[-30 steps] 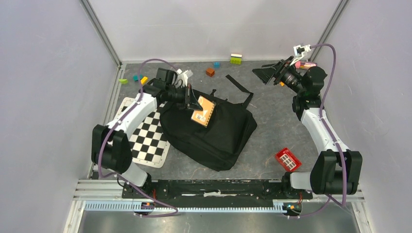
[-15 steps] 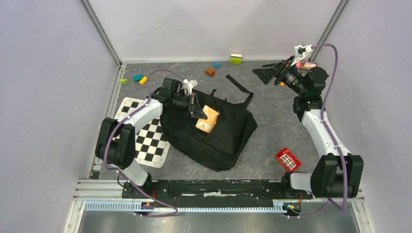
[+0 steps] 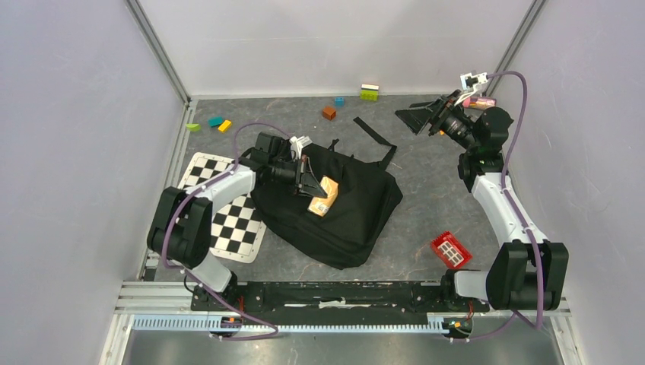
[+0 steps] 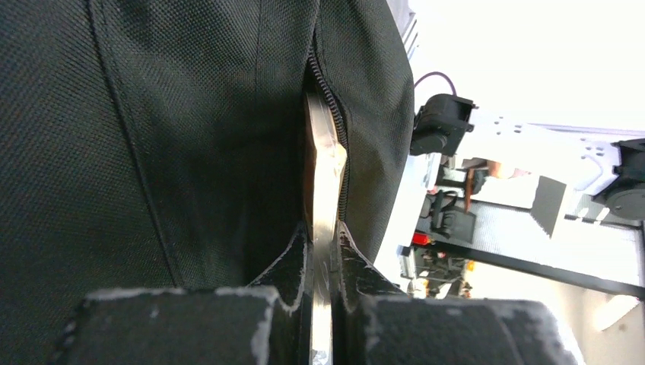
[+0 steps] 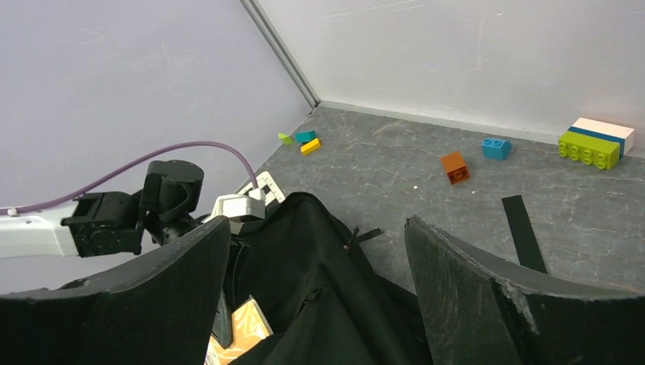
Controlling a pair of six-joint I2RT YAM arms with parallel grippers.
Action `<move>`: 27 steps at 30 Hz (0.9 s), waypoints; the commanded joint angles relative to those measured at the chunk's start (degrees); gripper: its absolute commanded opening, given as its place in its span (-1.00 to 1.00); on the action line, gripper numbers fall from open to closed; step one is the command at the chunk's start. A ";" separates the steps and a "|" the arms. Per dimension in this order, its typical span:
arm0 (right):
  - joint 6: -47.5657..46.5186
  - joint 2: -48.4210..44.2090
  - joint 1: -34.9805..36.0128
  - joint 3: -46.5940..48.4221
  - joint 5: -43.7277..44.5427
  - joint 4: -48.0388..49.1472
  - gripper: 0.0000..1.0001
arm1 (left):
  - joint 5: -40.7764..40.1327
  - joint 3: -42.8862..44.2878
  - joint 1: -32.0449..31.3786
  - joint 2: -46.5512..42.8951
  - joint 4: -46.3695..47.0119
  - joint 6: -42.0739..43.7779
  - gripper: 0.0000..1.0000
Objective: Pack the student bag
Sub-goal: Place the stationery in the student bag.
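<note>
The student bag (image 3: 354,213) is a large black backpack lying in the middle of the floor, also seen in the right wrist view (image 5: 327,266). My left gripper (image 3: 310,182) is shut on a flat orange notebook (image 3: 324,196) and holds it edge-on over the bag. In the left wrist view the notebook's thin edge (image 4: 323,152) runs from the left gripper (image 4: 325,243) into the bag's zipper slit (image 4: 335,114), with black fabric (image 4: 152,152) on both sides. My right gripper (image 3: 423,115) hangs raised at the far right, open and holding nothing (image 5: 316,222). The orange notebook (image 5: 239,327) shows to its left.
A checkerboard sheet (image 3: 228,217) lies under the bag's left side. A red crate (image 3: 450,249) sits at the near right. A loose black strap (image 3: 373,131) and small blocks, brown (image 3: 328,112), blue (image 3: 338,99), green-white (image 3: 370,92) and teal (image 3: 216,122), lie near the back wall.
My left gripper has swung down and nearer with the notebook, turning it from flat-facing to edge-on at the bag's opening. The right arm has barely moved.
</note>
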 commanded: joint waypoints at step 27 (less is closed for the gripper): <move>-9.40 -2.57 -0.09 2.29 8.04 -8.72 0.79 | -18.82 8.45 -8.88 1.27 -11.11 4.06 0.57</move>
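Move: Just ahead of the left fingertips, the bag's zip opening, where the held orange notebook is going, lies about 6 cm right, 1 cm back and 4 cm below the left hand. The loose black strap is some 15 cm ahead and 16 cm right; the red-brown brick is about 21 cm ahead and 3 cm right, and the chessboard 25 cm left and 2 cm back, all near table height. From the right hand, the opening lies roughly 20 cm left, 15 cm back and well below. Pushing the pinched notebook through the zip opening, the left hand goes about 7 cm right, sinking some 2 cm. Late on it slides about 3 cm back, turning slightly clockwise, while the fingers spread wide and let the notebook go; then it starts withdrawing left and up. The empty right hand, still open, dips about 2 cm and eases right at the end. ##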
